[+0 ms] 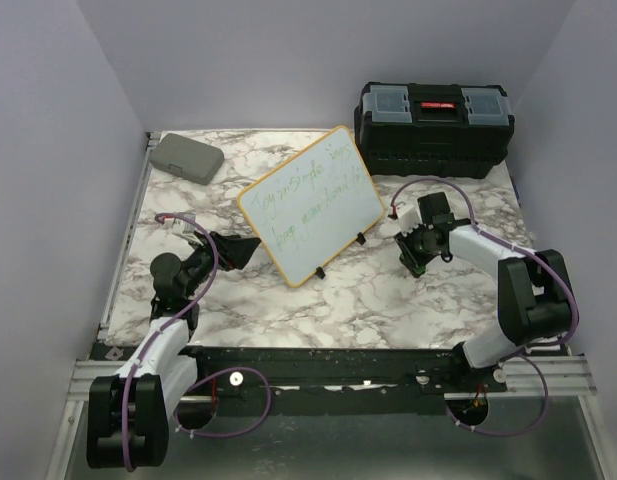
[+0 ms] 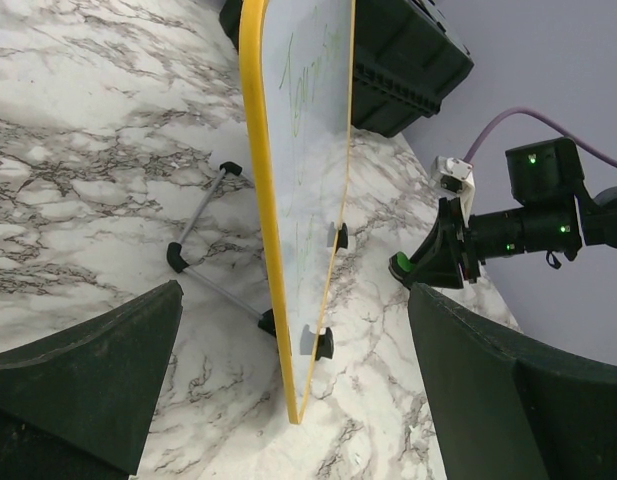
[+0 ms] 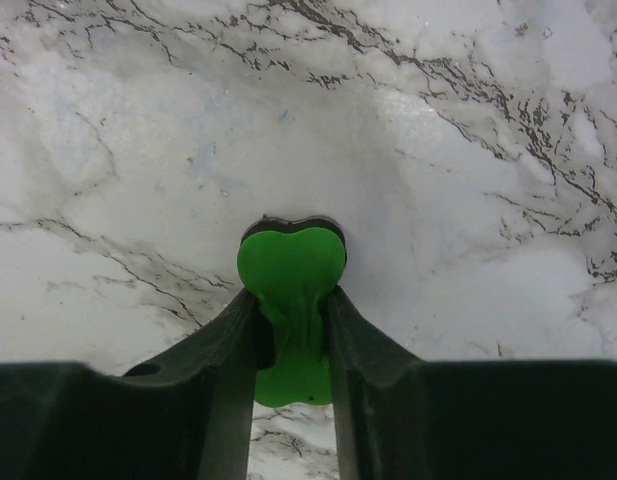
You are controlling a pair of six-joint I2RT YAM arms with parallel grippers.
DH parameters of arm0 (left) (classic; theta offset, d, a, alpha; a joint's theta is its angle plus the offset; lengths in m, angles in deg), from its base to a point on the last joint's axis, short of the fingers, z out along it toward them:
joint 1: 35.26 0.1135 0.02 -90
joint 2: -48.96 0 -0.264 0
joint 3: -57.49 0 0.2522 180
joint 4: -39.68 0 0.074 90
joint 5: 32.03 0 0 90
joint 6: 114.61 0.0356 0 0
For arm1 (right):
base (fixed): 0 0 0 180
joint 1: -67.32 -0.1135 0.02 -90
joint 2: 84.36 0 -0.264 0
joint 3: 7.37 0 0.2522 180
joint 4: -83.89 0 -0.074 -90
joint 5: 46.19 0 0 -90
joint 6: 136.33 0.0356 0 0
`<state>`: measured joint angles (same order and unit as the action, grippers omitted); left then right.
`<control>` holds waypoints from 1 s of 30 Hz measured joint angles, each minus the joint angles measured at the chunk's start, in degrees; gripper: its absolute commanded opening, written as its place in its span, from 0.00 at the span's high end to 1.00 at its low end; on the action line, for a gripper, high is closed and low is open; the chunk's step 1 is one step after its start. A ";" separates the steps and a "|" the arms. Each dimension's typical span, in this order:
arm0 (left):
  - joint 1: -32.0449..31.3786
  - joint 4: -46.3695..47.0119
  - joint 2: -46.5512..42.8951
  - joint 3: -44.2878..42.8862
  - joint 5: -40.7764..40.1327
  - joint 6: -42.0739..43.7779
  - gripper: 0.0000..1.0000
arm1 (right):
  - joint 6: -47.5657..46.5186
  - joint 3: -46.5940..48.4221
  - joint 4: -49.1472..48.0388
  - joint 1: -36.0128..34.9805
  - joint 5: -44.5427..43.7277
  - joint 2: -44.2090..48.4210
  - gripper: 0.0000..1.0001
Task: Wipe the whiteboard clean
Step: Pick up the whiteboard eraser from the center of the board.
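Note:
The whiteboard [image 1: 310,205] stands tilted at mid-table on two small black feet, yellow-framed, with green handwriting across its face. In the left wrist view the whiteboard [image 2: 313,150] is seen edge-on, its lower corner between my fingers. My left gripper [image 1: 243,250] [image 2: 293,290] is open at the board's left end, its jaws on either side of the edge without touching it. My right gripper [image 1: 416,262] [image 3: 291,295] is right of the board, shut on a green eraser [image 3: 291,265] [image 2: 400,266] that is held down close to the marble tabletop.
A black toolbox [image 1: 433,115] stands at the back right, just behind the board. A flat grey case [image 1: 186,156] lies at the back left. The board's wire stand [image 2: 203,215] sticks out behind it on the table.

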<state>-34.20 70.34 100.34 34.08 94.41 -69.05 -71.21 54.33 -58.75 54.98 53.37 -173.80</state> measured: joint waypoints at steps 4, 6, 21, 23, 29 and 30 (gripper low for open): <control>0.00 -0.02 0.00 0.00 0.00 0.09 0.06 | 0.70 0.00 -0.31 0.00 -0.17 -0.09 0.54; 0.00 0.00 0.00 0.00 0.00 0.09 0.06 | 0.90 0.00 -0.42 0.00 -0.35 -0.09 0.52; 0.00 0.00 0.00 0.00 0.00 0.09 0.06 | 1.38 0.00 0.44 3.06 1.05 0.00 0.58; 0.02 0.00 0.07 0.00 0.02 0.09 0.06 | 1.27 0.00 0.63 3.08 1.66 0.00 0.53; 0.07 0.04 0.94 0.00 0.04 0.07 0.06 | 1.27 0.00 1.81 3.08 3.48 0.37 0.45; 0.07 0.04 1.05 0.00 0.04 0.07 0.06 | 1.27 0.00 2.05 3.08 3.69 0.55 0.45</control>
<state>-34.13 70.39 101.39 34.08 94.46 -68.99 -69.95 54.33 -56.70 58.06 57.06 -173.26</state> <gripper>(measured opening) 0.941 0.544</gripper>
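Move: The right hand is already down at the eraser, its fingertips on the eraser's sides, the eraser's middle roughly 1 cm below the hand point. From the right hand the whiteboard's middle lies about 13 cm ahead and 22 cm left; the toolbox stands some 29 cm ahead and 4 cm right. From the left hand, the eraser is about 37 cm right, roughly level fore-and-aft and 18 cm lower. Right fingers open around the eraser, letting go, while the low hand shifts about 1 cm right, then back. ##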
